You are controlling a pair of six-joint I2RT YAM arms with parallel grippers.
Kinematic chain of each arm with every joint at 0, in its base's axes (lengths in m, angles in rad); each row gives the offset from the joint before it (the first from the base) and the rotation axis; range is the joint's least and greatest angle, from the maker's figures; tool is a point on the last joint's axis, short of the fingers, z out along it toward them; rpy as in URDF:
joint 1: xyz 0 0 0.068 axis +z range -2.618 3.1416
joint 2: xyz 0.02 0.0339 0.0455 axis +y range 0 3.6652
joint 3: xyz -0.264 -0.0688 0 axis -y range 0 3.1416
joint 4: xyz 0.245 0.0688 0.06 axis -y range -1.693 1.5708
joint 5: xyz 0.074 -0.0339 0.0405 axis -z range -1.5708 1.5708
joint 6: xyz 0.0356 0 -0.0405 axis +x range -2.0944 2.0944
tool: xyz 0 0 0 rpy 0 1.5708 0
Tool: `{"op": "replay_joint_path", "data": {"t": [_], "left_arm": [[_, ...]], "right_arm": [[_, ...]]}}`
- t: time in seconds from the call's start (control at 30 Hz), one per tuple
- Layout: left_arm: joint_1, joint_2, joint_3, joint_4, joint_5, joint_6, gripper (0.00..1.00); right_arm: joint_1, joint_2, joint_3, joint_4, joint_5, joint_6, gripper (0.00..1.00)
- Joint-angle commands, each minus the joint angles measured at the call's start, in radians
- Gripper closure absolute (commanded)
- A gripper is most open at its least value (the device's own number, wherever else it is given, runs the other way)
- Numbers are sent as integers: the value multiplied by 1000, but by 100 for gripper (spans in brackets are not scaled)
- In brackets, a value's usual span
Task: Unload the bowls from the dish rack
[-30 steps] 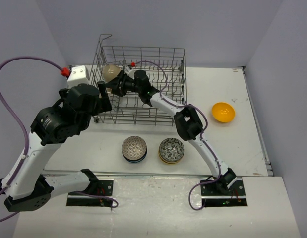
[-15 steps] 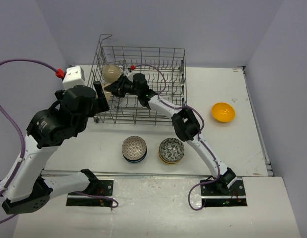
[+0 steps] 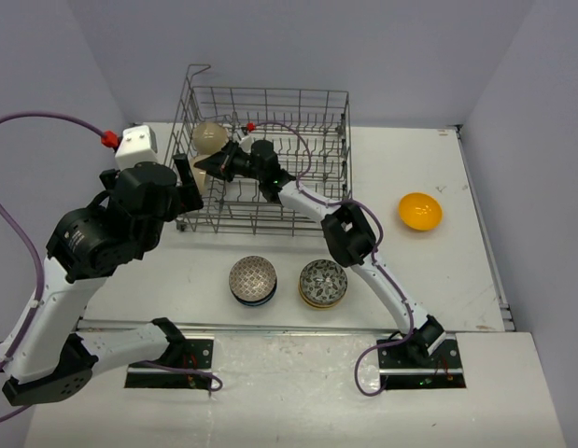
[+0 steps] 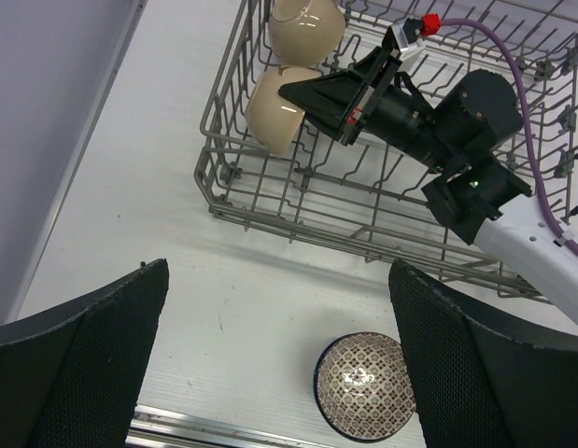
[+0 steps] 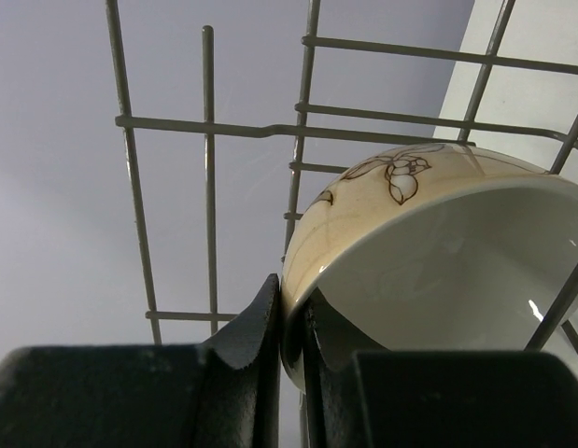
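The grey wire dish rack (image 3: pixel 317 93) stands at the back of the table. Two beige bowls sit on edge at its left end, the far one (image 3: pixel 211 136) and the near one (image 3: pixel 204 169). My right gripper (image 3: pixel 217 165) reaches across the rack and is shut on the near bowl's rim. The right wrist view shows that rim (image 5: pixel 438 252) pinched between my right gripper's (image 5: pixel 293 317) fingers. In the left wrist view both bowls (image 4: pixel 305 28) (image 4: pixel 279 107) show. My left gripper (image 4: pixel 279 364) hangs open above the table in front of the rack's left corner (image 4: pixel 270 201).
Two stacks of patterned bowls (image 3: pixel 253 278) (image 3: pixel 323 282) sit on the table in front of the rack. An orange bowl (image 3: pixel 420 211) lies alone at the right. The rack's raised handle (image 3: pixel 197 70) stands at its back left corner.
My right gripper's fingers have come together on the near beige bowl's rim. The left arm has drifted slightly left, its gripper staying open.
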Motion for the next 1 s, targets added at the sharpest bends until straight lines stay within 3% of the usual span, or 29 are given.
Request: {"op": "replay_joint_path", "data": {"t": [0.0,0.2,0.37,0.83,0.97], "left_arm": [[5,-6,3,22,-26,13,0],[5,-13,16,9,-26,1,0],[5,-11,43,-4,-30,-8,0],[3,-16,82,-2,-14,-5,0],[5,-17,94,-10,-20,-8,0]], "right_arm": [[20,-17,9,71,26,36,100],[17,-72,9,105,15,56,100],[0,-209,-129,169,12,35,100],[-60,-365,-128,203,-46,36,100],[-84,-445,-108,108,-78,-11,100]]}}
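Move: The right hand already pinches the rim of the front beige bowl, whose middle lies about 3 cm left of and 4 cm below its fingertips. The other beige bowl stands in the rack some 10 cm farther out from the right hand, 2 cm left and 4 cm below; the lattice-patterned bowl stack is roughly 22 cm back, 10 cm right and 15 cm lower. From the left hand the held bowl lies about 23 cm ahead, 1 cm left and 24 cm down. Keeping its pinch on the beige bowl's rim, the right hand barely stirs at first and eases back about 1 cm, then lifts the bowl up out of the rack's wires, faster as it goes, rising some 10 cm while drawing about 5 cm to the right, with only a slight tilt of the wrist. The empty left hand, fingers wide open, rises barely 2 cm. ##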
